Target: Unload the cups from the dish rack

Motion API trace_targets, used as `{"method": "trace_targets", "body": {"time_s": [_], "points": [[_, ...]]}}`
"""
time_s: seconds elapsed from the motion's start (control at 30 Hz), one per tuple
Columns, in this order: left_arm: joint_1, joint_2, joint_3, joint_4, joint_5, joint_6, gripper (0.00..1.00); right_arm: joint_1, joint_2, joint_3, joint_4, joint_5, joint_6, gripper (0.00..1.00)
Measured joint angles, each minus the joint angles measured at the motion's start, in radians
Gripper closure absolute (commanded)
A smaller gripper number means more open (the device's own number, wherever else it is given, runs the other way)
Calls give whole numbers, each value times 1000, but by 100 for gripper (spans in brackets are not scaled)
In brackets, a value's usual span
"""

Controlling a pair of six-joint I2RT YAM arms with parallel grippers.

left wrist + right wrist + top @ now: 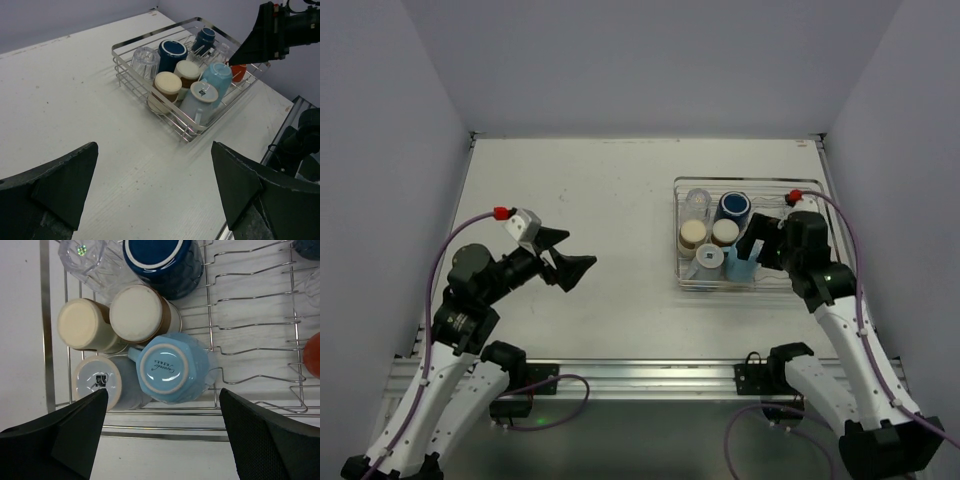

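Observation:
The silver wire dish rack (677, 215) sits on the right half of the table. In it, upside down, are a clear glass tumbler (695, 203), a navy cup (734, 207), two cream cups (692, 234) (725, 232), a pale grey mug (708, 258) and a light blue mug (170, 367). An orange cup (239, 72) and a second navy cup (205, 36) stand among the prongs. My right gripper (752, 252) hovers open over the rack's near side, its jaws either side of the light blue mug and above it. My left gripper (578, 248) is open over bare table, left of the rack.
The rack's rim (45, 315) and its upright divider prongs (250, 300) surround the cups. Grey walls close in the table on three sides. The metal rail (650, 375) runs along the near edge.

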Motion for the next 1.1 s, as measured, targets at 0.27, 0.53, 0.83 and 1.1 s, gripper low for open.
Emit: {"method": "trace_targets", "body": {"time_s": [0.27, 0.53, 0.83, 1.1], "points": [[-20, 21, 0, 3, 0, 0, 0, 81, 183, 23, -4, 97, -20, 3], [-39, 19, 0, 3, -5, 0, 0, 108, 303, 38, -34, 160, -36, 3], [-57, 19, 0, 3, -15, 1, 0, 122, 417, 79, -35, 173, -53, 9], [-59, 18, 0, 2, -23, 7, 0, 140, 494, 92, -41, 200, -77, 9]]}}
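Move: The light-blue cup stands about 3 cm ahead of my right hand and 1 cm to its left, some 12 cm below. The grey mug is 9 cm left and 2 cm ahead of the hand. Farther out, the brown-and-white cup is 10 cm ahead and 5 cm left, the dark-blue cup 17 cm ahead and 3 cm left. From my left hand the light-blue cup lies about 38 cm right, 10 cm ahead and 20 cm lower. I sink my right hand about 10 cm onto the upturned light-blue cup in the rack, easing forward only a little, and tip the fingers more steeply down by some 20 degrees while the left side of the hand rolls down. I keep the fingers wide, so they come down on either side of the cup, the left one on its handle side by the grey mug, without gripping yet. ##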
